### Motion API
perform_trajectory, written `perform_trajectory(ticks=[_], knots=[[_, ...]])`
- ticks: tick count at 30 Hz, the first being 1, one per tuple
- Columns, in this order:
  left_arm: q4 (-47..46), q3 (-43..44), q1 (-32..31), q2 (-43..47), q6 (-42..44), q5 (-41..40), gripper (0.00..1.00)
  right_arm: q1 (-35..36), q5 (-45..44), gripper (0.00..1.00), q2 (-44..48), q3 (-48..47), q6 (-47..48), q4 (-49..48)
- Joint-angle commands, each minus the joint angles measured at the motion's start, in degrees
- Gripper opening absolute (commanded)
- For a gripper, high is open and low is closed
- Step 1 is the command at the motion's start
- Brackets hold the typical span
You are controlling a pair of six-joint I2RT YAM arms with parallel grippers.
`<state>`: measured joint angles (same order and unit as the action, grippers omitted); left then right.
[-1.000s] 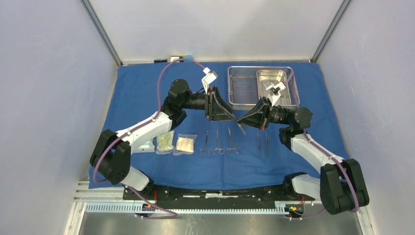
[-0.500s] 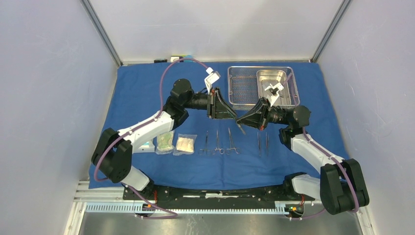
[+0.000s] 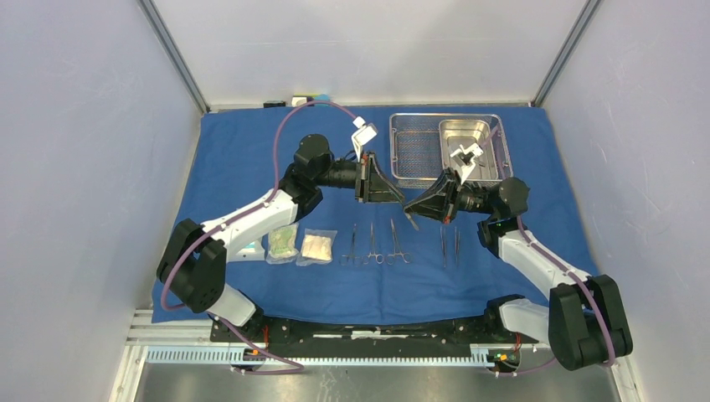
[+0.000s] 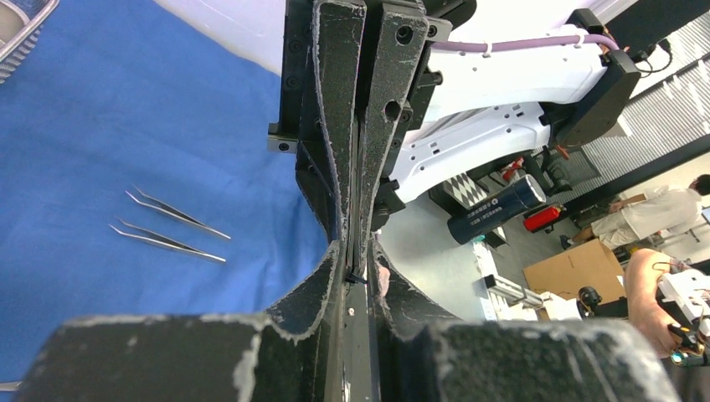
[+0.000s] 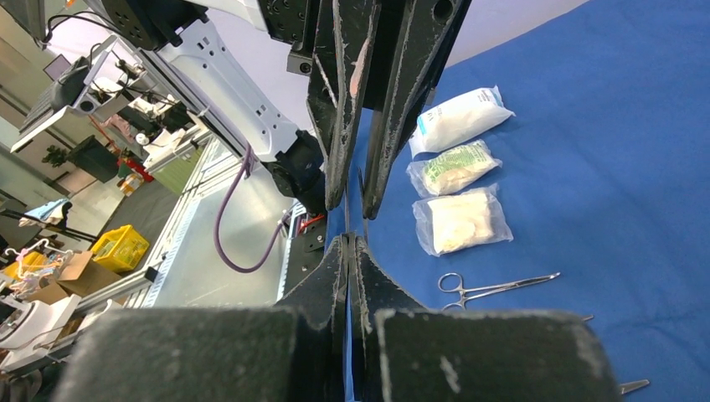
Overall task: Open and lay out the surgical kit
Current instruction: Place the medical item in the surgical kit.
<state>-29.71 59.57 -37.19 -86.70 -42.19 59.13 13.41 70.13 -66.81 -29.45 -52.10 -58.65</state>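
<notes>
The blue cloth [image 3: 243, 159] lies spread flat, with the steel mesh tray [image 3: 393, 151] and its inner pan [image 3: 465, 136] at the back right. Three clear packets [image 3: 283, 243] and a row of scissor-like instruments [image 3: 373, 244] lie near the front, with two tweezers [image 3: 450, 243] to their right. Above the middle, my left gripper [image 3: 402, 201] and right gripper [image 3: 409, 204] meet tip to tip. Both are shut on one slim metal instrument [image 3: 413, 220], whose end slants down below them. The left wrist view shows that strip [image 4: 356, 335] between my left gripper's [image 4: 358, 251] jaws.
Grey enclosure walls stand close on the left, right and back. A metal rail carrying the arm bases [image 3: 368, 327] runs along the near edge. In the right wrist view one pair of forceps [image 5: 494, 289] lies just beneath my right gripper [image 5: 347, 241], beside the packets [image 5: 459, 219].
My left gripper's jaws came together from wide apart onto the instrument that the right gripper holds. The left arm edged slightly right. The right gripper stayed shut.
</notes>
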Motion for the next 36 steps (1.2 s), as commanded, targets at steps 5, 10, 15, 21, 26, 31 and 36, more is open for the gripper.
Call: perform_trajectory(ticks=[5, 10, 15, 21, 26, 31, 36], knots=[[4.1, 3.99, -0.43, 0.7, 5.88, 1.18, 0.23, -0.14, -0.11, 0.0, 0.69, -1.22, 5.23, 4.61], [11.56, 5.27, 0.16, 1.45, 11.91, -1.92, 0.52, -1.15, -0.88, 0.0, 1.9, -4.5, 21.41, 24.48], [20.03, 6.45, 1.99, 2.77, 18.79, -8.22, 0.77, -1.65, -16.38, 0.0, 3.56, -13.43, 52.93, 64.55], [27.58, 7.32, 3.86, 3.59, 23.86, -20.8, 1.0, -3.72, -40.38, 0.0, 8.91, -8.87, 54.89, 69.35], [30.57, 8.1, 6.38, 4.32, 25.08, -25.59, 1.0, -6.74, -49.98, 0.0, 11.28, -4.55, 52.19, 69.9], [33.43, 8.71, 7.22, 4.11, 27.35, -27.19, 1.0, -9.37, -57.64, 0.0, 10.78, -2.01, 49.15, 73.99], [33.31, 8.1, 7.22, 3.03, 27.36, -27.74, 1.0, -11.09, -60.65, 0.0, 11.05, -0.6, 46.2, 77.32]])
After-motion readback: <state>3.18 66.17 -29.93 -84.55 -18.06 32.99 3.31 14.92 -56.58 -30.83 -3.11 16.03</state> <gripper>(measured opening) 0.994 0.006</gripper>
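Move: The right hand is shut on the tweezers, whose other end lies between the left fingers. Their free spot on the cloth is about 7 cm ahead of the right hand, 18 cm to its right and 26 cm below. Down there, two laid-out tweezers lie 7 cm ahead, 15 and 12 cm to its right, and the nearest clamp 8 cm straight ahead. From the left hand that spot is some 6 cm ahead, 20 cm right and 28 cm below. The left fingers let go of the tweezers, opening wide while that hand withdraws some 11 cm forward, with some left and down, turning counter-clockwise. The right hand keeps its pinch and carries them down and right, about 18 cm each way and less far forward, towards the cloth beside the two laid-out tweezers, swinging clockwise as its fingers tip from pointing left to forward and down. ##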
